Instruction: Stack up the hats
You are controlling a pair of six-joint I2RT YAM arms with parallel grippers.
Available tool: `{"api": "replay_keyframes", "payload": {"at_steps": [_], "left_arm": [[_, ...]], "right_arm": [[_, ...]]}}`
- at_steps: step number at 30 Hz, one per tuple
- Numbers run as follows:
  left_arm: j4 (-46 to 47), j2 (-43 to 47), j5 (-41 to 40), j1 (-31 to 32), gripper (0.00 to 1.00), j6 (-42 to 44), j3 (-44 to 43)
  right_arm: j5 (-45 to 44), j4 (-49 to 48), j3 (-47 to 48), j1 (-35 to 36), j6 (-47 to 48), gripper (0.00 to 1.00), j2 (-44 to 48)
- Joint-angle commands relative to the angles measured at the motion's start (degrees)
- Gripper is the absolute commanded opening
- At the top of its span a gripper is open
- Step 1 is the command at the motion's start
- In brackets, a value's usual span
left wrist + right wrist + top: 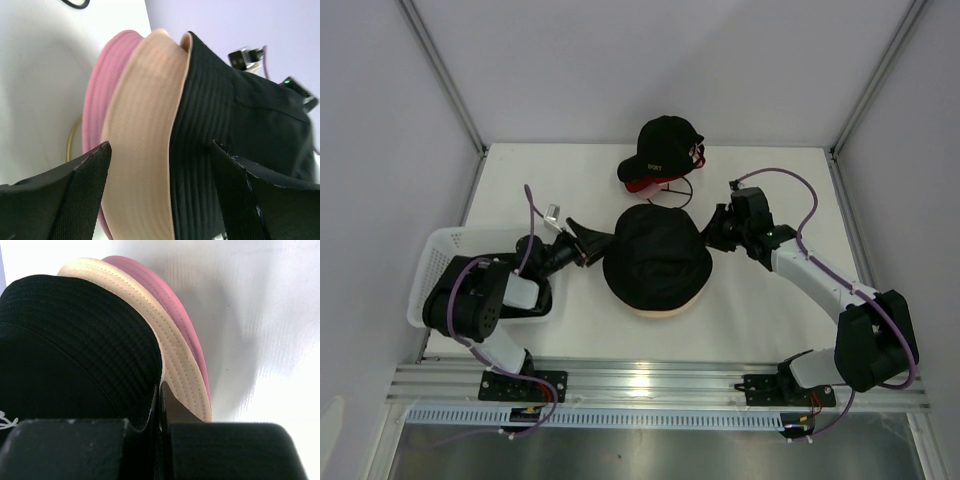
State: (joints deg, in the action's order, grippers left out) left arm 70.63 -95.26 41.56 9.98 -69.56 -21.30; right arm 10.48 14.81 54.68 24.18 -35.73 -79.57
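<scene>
The hats lie stacked in the middle of the table. The black hat (pixel 655 255) is on top, and a sliver of the beige hat (pixel 660 311) shows under its near edge. In the left wrist view the brims sit layered: pink hat (pixel 97 100), beige hat (pixel 145 125), black hat (pixel 225 115). My left gripper (pixel 582 240) (pixel 161 145) is open at the stack's left edge, with the beige and black brims showing between its fingers. My right gripper (pixel 715 232) (pixel 161 390) is shut at the stack's right edge. Its tips rest against the black hat and the beige hat.
A black baseball cap (pixel 660 150) with red under its visor sits at the back of the table, with a thin black wire hoop (pixel 675 190) just in front of it. A white basket (pixel 440 270) stands at the left edge under my left arm. A tan hoop (pixel 72 140) peeks out beside the pink brim.
</scene>
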Motion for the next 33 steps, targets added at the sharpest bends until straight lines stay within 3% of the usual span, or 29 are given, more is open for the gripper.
{"api": "replay_keyframes", "payload": {"at_steps": [1, 8, 18, 27, 30, 32, 33], "left_arm": [[21.8, 6.1, -1.8, -1.7, 0.82, -4.9, 5.0], [21.1, 13.7, -4.6, -1.7, 0.82, -7.2, 12.3], [17.3, 19.9, -4.8, -1.7, 0.78, -5.5, 14.5], [15.7, 19.6, -3.7, 0.5, 0.75, -4.0, 14.4], [18.7, 16.3, -3.8, 2.0, 0.68, -5.1, 13.7], [21.8, 13.1, -3.9, 2.4, 0.49, -6.7, 13.2], [21.8, 12.3, -4.0, 2.4, 0.49, -6.8, 13.1]], "right_arm": [[-1.4, -0.4, 2.4, 0.4, 0.7, 0.0, -0.3], [-1.9, 0.0, 2.0, 0.5, 0.3, 0.0, 0.0], [-1.3, -0.6, 1.6, 0.7, 0.2, 0.0, -1.0], [-0.8, -1.1, 1.8, 0.9, -0.2, 0.0, -1.7], [-1.0, -1.0, 2.0, 1.0, -0.3, 0.0, -1.9], [-1.3, -0.8, 2.0, 1.2, -0.3, 0.0, -1.8], [-1.3, -0.7, 2.0, 1.2, -0.3, 0.0, -1.7]]}}
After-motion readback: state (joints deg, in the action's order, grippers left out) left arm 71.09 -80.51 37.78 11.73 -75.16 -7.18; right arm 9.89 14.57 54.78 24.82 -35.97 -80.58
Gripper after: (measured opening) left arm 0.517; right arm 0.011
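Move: Off to the left hand's right, about 11 cm, and some 4 cm back lies the middle of the black hat, at nearly the hand's height, its left brim right beside the open fingers. The tan hat shows just under it, about 2 cm farther back and 3 cm lower than the black one. The black cap on its stand is about 21 cm ahead of the hand and 12 cm right. From the right hand, the black hat's middle is 11 cm left and 4 cm back. Sliding back about 6 cm along the left side of the black hat, the open left hand first eases a couple of centimetres left and climbs some 3 cm. Then it dips about 2 cm and edges back right, bringing the brim's rear-left edge between the fingers as they close partway. The right hand stays put, still pinching the brim on its side. ##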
